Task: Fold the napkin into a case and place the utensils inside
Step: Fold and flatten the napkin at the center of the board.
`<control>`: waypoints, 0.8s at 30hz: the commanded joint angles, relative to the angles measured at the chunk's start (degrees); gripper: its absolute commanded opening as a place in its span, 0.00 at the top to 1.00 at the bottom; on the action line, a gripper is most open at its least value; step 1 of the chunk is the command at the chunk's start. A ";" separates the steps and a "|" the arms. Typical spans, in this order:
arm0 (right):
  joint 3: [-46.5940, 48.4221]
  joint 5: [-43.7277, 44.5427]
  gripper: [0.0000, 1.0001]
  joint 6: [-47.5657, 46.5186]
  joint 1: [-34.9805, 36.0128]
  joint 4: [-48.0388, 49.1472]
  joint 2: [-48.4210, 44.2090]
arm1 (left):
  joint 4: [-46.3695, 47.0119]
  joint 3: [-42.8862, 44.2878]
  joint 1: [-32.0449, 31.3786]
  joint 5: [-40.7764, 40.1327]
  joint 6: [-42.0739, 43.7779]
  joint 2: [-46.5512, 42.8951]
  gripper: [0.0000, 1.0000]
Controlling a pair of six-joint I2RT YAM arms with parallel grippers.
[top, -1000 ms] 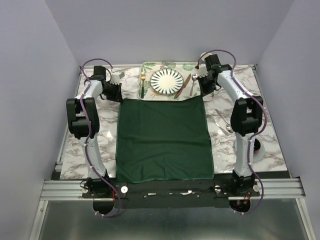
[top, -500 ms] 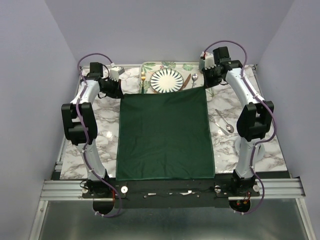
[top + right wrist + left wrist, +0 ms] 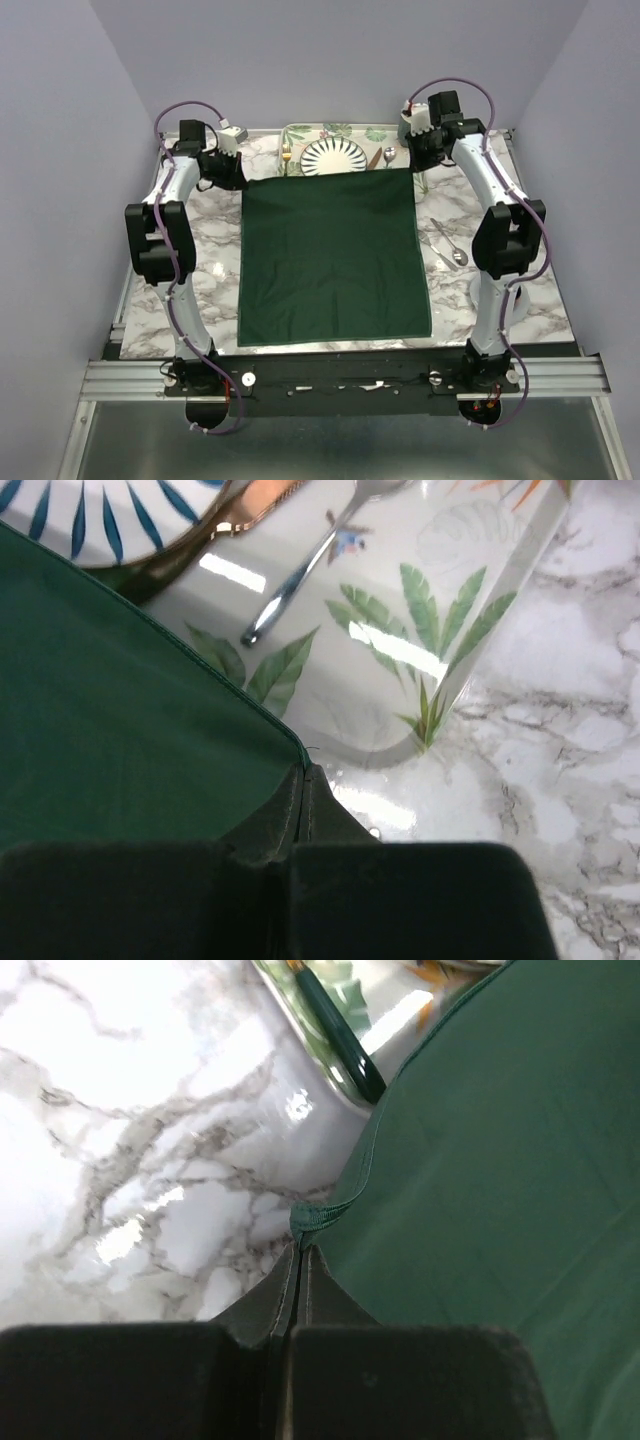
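Observation:
The dark green napkin (image 3: 330, 255) lies with only its near part on the marble table, and its far edge is held up in the air by the tray. My left gripper (image 3: 240, 178) (image 3: 300, 1250) is shut on the napkin's far left corner (image 3: 316, 1217). At the far right corner, my right gripper (image 3: 412, 170) (image 3: 305, 770) is shut on the cloth (image 3: 120, 700). The gold fork (image 3: 286, 158) (image 3: 340, 1035) lies left of the striped plate (image 3: 334, 155) (image 3: 110, 520). To the plate's right lie the copper knife (image 3: 250, 505) and the silver spoon (image 3: 388, 155) (image 3: 300, 575).
The leaf-patterned tray (image 3: 300, 132) (image 3: 420, 640) sits at the table's far edge and holds the plate and utensils. Two more silver utensils (image 3: 447, 243) lie on the marble right of the napkin. Purple walls close in the table on three sides.
Both grippers moved up and away from the bases with the napkin's far corners. The cloth came along, its far edge now over the tray's near side and its near edge farther from the rail.

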 commanded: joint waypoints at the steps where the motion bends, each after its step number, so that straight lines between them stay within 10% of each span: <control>1: -7.82 -2.32 1.00 -3.76 -0.40 -0.21 -9.26 | -3.29 -4.73 0.41 4.59 6.86 -7.46 1.00; 24: -40.97 -9.45 0.99 -12.82 -0.40 -4.51 -36.62 | -16.12 -37.61 0.41 4.25 25.61 -39.36 1.00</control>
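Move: The napkin's near edge, towards which its pinched far corners are being taken, has its left corner some 43 cm back from the left hand and about 1 cm left; its right corner is about 43 cm back from the right hand and 3 cm right. Both lie 10 to 12 cm below the hands. The plate sits 13 cm ahead and 23 cm right of the left hand; the loose fork is 17 cm behind and 6 cm right of the right hand, the loose spoon 15 cm behind and 9 cm right. The napkin's raised far edge, still pinched at both corners and stretched between the shut grippers, is carried straight back over the napkin's own middle, away from the tray and plate. The left hand covers some 20 cm, the right about 17, both nearly level with a slight hump, the left turning clockwise and the right counter-clockwise. ##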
